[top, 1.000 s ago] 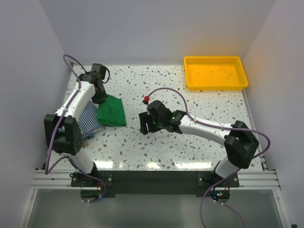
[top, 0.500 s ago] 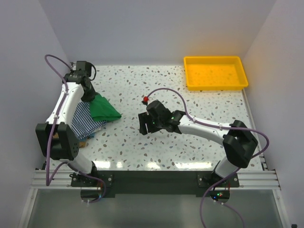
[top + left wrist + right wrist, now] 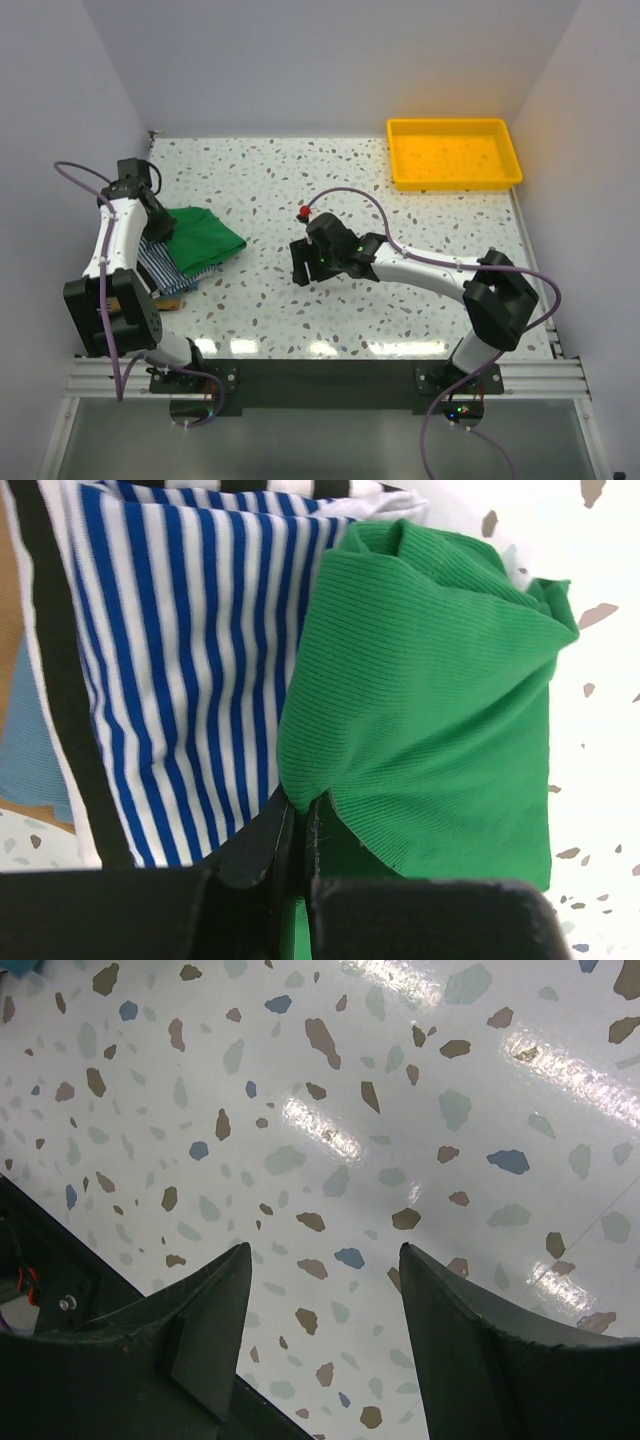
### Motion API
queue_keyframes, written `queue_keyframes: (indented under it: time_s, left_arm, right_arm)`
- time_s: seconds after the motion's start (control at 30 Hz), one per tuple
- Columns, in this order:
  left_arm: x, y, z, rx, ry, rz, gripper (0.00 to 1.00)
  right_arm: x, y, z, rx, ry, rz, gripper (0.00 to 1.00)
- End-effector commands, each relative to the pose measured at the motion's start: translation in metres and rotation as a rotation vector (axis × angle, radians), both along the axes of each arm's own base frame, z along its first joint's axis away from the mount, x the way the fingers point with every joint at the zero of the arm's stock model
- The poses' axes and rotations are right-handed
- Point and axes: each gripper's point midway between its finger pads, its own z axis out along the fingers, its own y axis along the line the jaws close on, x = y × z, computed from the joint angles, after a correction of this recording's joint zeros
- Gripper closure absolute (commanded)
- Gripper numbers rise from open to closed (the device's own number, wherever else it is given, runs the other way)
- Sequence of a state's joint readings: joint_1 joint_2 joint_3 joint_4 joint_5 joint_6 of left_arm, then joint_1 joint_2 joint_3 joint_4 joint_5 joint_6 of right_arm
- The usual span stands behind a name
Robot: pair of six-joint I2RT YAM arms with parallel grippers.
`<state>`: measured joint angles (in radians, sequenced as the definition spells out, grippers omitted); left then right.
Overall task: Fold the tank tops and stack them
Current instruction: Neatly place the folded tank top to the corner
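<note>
A plain green tank top lies bunched over a stack of tank tops at the table's left edge. Under it shows the thin navy-white striped tank top, with a bold black-white striped edge and blue cloth beside it. My left gripper is shut on a pinch of the green tank top's edge. My right gripper hangs open over bare table near the middle, holding nothing.
A yellow tray stands at the back right corner. White walls close in the speckled table on the left, back and right. The right arm's purple cable arcs above the table's middle.
My left gripper has swung left and nearer with the green tank top, dragging it over onto the striped stack. The right arm has barely moved.
</note>
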<state>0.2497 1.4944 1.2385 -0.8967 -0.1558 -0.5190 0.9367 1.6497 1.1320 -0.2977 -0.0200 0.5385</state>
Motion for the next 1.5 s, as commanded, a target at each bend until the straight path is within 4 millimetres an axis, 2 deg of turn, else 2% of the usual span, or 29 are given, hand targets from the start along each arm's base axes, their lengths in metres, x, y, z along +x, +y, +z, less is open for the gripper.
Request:
queue_keyframes:
  time_s: [0.0,0.1,0.43,0.67,0.87,0.97,1.03,1.1,1.17,1.23,1.37,1.47]
  left_arm:
    - [0.003,0.023,0.013,0.042,-0.086,0.027,1.0]
    - [-0.005,0.04,0.012,0.057,-0.093,0.082,1.0]
    - [-0.023,0.076,0.005,0.116,-0.09,0.221,1.0]
    - [-0.026,0.086,0.004,0.131,-0.102,0.291,1.0]
    - [-0.026,0.098,0.015,0.156,-0.13,0.323,1.0]
    - [-0.027,0.095,0.01,0.138,-0.123,0.326,0.92]
    - [-0.026,0.09,0.017,0.125,-0.158,0.317,0.91]
    - [-0.028,0.091,0.031,0.145,-0.204,0.334,0.82]
    - [-0.03,0.092,0.034,0.156,-0.206,0.345,0.77]
    - [-0.032,0.092,0.028,0.149,-0.181,0.352,0.69]
    - [-0.036,0.09,0.012,0.135,-0.153,0.362,0.59]
    - [-0.034,0.087,0.003,0.112,-0.151,0.364,0.56]
  right_arm:
    - [0.003,0.012,0.009,0.043,-0.012,0.02,0.36]
    - [0.003,0.012,0.009,0.045,-0.013,0.021,0.36]
    - [0.002,0.013,0.005,0.044,-0.004,0.023,0.36]
    - [0.001,0.013,0.001,0.04,0.001,0.023,0.36]
    - [0.002,0.012,-0.001,0.034,0.001,0.022,0.36]
    - [0.002,0.012,-0.002,0.033,0.002,0.022,0.36]
    - [0.002,0.012,0.0,0.032,-0.004,0.019,0.36]
    - [0.003,0.011,-0.001,0.027,-0.007,0.016,0.36]
    - [0.002,0.012,-0.002,0.031,0.001,0.022,0.36]
    - [0.001,0.014,-0.003,0.036,0.006,0.025,0.36]
    - [0.001,0.014,-0.003,0.034,0.003,0.024,0.36]
    - [0.002,0.013,-0.002,0.032,0.0,0.022,0.36]
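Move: The stack of folded tops in the corner has its middle about 5 cm back and 3 cm to the left of the left hand, some 4 cm below it. The green tank top, already pinched at its left edge, spreads from there, its middle about 8 cm right, 1 cm back and 2 cm lower; the blue-striped top lies under it, roughly 5 cm back, 2 cm right and 4 cm down. From the right hand the stack is some 29 cm left, 1 cm back and 4 cm below. The green tank top, still pinched at its edge, is drawn left by the left hand about 7 cm and some 3 cm back across the stack, sinking slightly and slowing as the wrist turns about 15 degrees counter-clockwise. There the fingers let go, opening nearly halfway while the hand rises a little over 2 cm, then dips about 1 cm and eases slightly farther back and left. ##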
